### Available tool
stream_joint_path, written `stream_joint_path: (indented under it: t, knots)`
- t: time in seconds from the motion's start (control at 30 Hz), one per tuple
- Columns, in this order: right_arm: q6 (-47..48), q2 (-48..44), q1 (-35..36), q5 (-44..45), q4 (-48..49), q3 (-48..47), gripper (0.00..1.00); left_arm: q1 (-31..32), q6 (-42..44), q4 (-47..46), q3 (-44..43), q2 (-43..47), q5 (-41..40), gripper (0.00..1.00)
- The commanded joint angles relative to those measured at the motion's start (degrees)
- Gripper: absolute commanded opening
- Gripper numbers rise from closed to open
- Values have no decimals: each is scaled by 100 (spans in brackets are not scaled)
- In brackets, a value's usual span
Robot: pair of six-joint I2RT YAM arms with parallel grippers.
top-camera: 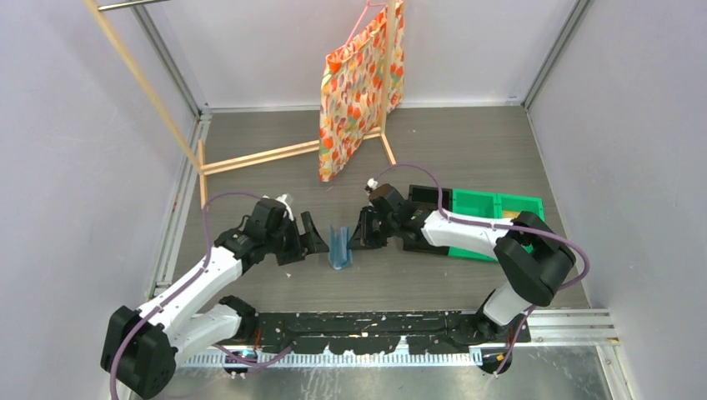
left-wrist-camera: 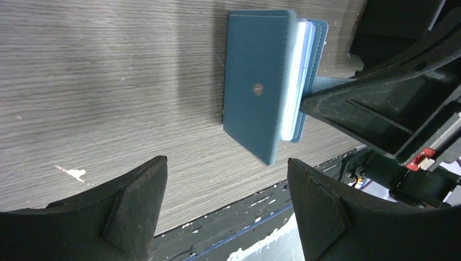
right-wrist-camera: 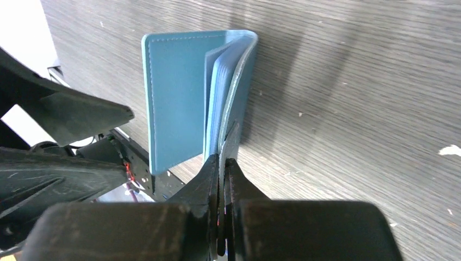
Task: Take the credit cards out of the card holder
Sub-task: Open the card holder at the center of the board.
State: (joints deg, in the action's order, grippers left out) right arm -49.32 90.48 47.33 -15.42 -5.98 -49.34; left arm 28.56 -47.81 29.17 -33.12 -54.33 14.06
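Note:
The teal-blue card holder (top-camera: 340, 248) stands on edge on the grey table between my two grippers, partly fanned open. In the right wrist view its pale blue inner cover (right-wrist-camera: 176, 103) and sleeve leaves (right-wrist-camera: 217, 92) show. My right gripper (right-wrist-camera: 223, 159) is shut on the edge of its outer cover. My left gripper (left-wrist-camera: 226, 160) is open just left of the card holder (left-wrist-camera: 255, 98), apart from it, with nothing between the fingers. The snap-button side faces the left wrist camera. The credit cards are hidden among the leaves.
Green bins (top-camera: 492, 208) and a black bin (top-camera: 429, 196) sit behind the right arm. A patterned cloth hangs on a wooden rack (top-camera: 258, 157) at the back. A black strip (top-camera: 367, 329) runs along the near table edge.

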Motion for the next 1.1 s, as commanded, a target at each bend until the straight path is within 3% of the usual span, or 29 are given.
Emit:
stream_joint_path:
  t: [0.0,0.27,0.63,0.67,0.77,0.83,0.9,1.07]
  knots:
    - [70,69,103,-92,22,-358,1,44,-39,-560,-276,-181,224,83]
    - [-4,151,156,-155,118,-396,1,45,60,-612,-295,-621,196,85]
    - [0,118,168,-128,58,-427,1,45,96,-476,-349,-461,-69,83]
    - [3,106,165,-136,37,-434,1,89,109,-296,-439,-378,-255,81]
    - [2,36,169,-139,-78,-483,1,860,8,1116,-1432,-117,-2561,79]
    - [3,-25,172,-122,-141,-510,1,1501,-31,1667,-1843,82,-3479,80]
    - [9,-74,172,-100,-190,-528,1,1677,-22,1502,-1919,274,-3387,79]
    - [49,-100,179,-67,-267,-575,1,1680,-269,395,-1416,405,-2225,78]
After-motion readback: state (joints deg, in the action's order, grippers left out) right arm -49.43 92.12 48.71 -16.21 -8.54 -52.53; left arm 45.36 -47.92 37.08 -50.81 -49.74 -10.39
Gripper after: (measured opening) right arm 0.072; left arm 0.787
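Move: Standing partly open, the card holder has its middle about 5 cm to the left hand's right, 1 cm ahead and some 4 cm below; the left fingers are empty and spread. From the right hand, which already grips the right cover, that middle lies about 2 cm left, 1 cm back and 3 cm lower. The black box is some 18 cm to the right hand's right and 6 cm ahead, the green box about 34 cm right and 5 cm ahead, both roughly 4 cm lower. Easing forward, right and down by about a centimetre each beside the holder's left cover, the empty left hand pauses, then lifts away from the holder, ending about 11 cm above its start with fingers still spread and tipped up some 20 degrees. The right hand keeps its pinch on the right cover, shifting it only about 1 cm left before holding nearly still. ##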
